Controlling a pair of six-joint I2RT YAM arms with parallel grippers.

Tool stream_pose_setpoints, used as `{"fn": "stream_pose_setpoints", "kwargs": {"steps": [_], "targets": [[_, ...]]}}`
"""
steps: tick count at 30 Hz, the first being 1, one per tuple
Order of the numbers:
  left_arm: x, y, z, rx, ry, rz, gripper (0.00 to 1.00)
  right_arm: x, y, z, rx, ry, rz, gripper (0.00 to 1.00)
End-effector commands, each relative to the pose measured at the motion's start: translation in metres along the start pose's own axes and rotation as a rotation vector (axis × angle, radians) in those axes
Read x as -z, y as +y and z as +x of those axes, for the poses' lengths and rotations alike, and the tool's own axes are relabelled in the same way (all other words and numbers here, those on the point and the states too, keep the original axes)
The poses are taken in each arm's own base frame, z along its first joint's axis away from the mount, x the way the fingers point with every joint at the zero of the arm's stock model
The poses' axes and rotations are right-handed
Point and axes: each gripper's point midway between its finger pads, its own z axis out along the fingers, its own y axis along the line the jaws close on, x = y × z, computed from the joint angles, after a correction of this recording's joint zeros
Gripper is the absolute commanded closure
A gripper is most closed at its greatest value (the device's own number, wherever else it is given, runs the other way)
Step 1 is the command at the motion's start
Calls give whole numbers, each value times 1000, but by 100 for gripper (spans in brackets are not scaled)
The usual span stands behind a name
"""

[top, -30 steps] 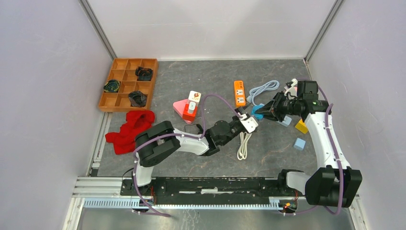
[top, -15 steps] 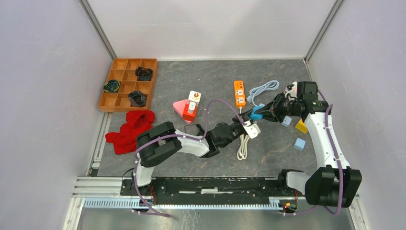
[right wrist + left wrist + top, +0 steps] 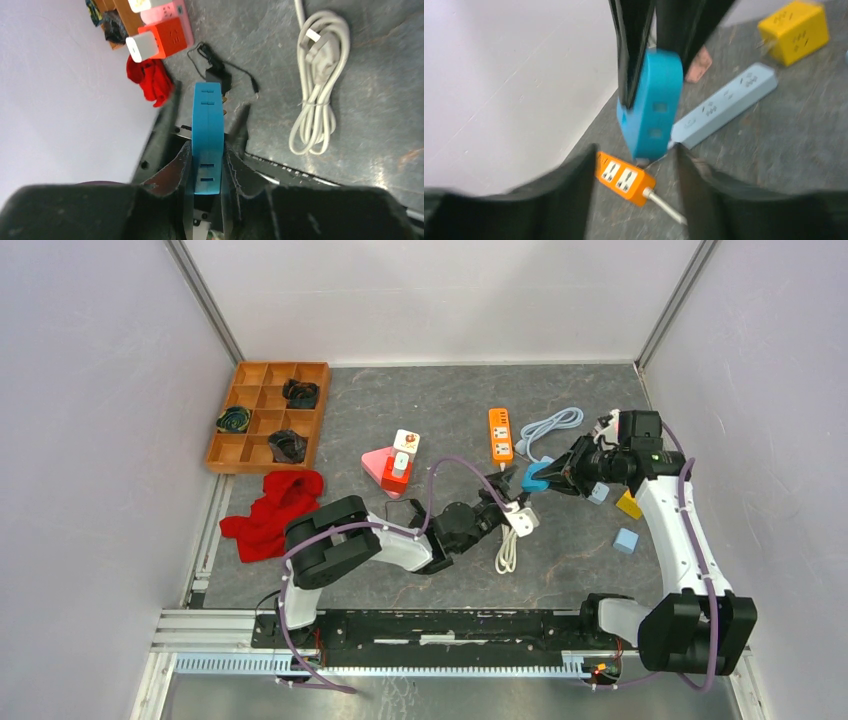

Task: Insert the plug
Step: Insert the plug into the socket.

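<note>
My right gripper [image 3: 548,480] is shut on a blue socket block [image 3: 536,481], holding it above the table. In the right wrist view the blue block [image 3: 207,132] sits clamped between both fingers of the right gripper [image 3: 206,146]. My left gripper [image 3: 503,494] points up at the block from just below it. In the left wrist view the left gripper [image 3: 635,150] has its fingers apart, with nothing between them and the blue block [image 3: 651,105] just ahead. The white piece right beside the left gripper's tip is part of the gripper itself.
An orange power strip [image 3: 500,433] lies behind, its white cable coiled [image 3: 509,545] in front. A light-blue strip [image 3: 724,107], a yellow cube [image 3: 629,504] and a blue cube [image 3: 625,540] are at the right. Red and pink adapters [image 3: 395,465], a black adapter [image 3: 405,510], a red cloth [image 3: 270,510] and a wooden tray [image 3: 265,415] are at the left.
The left gripper's jaws have narrowed and its tip has sunk slightly. The gripper's own white part has moved with it. The right gripper has held the block still.
</note>
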Motion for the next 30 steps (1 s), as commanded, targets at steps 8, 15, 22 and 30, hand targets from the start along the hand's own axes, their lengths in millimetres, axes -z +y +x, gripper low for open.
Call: {"fn": "stream_pose_setpoints", "kwargs": {"steps": [8,15,22,30], "targets": [[52,17,26,100,138,-35,0,-12,-26,-41,103,-135,122,100],[82,40,32,364,300,-27,0,3,-54,-91,201,-280,391,100],[73,73,-12,967,265,161,0,12,12,-92,595,-341,102,100],[89,128,-91,1215,24,566,1,5,94,-11,950,-181,-330,100]]}}
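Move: The right hand still holds the blue plug. The nearest socket, the orange power strip, lies about 17 cm ahead of this hand, 6 cm left and 18 cm below. The pale blue strip is some 9 cm ahead and 9 cm right, the white cord coil about 5 cm back and 5 cm left, both equally low. From the left hand, whose loosening fingers bracket the plug, the plug's middle is about 4 cm right, 1 cm ahead and 1 cm up. The left fingers open wide around the blue plug and the left hand draws off it, first left and down about 5 cm, then up and farther left to end some 13 cm left of its start, tipping its fingers steeply down towards the table. Keeping its grip on the plug, the right hand goes forward about 6 cm in a dip down and to the right, then climbs well above its starting height and swings part of the way back left, rolling the wrist some 40 degrees. ##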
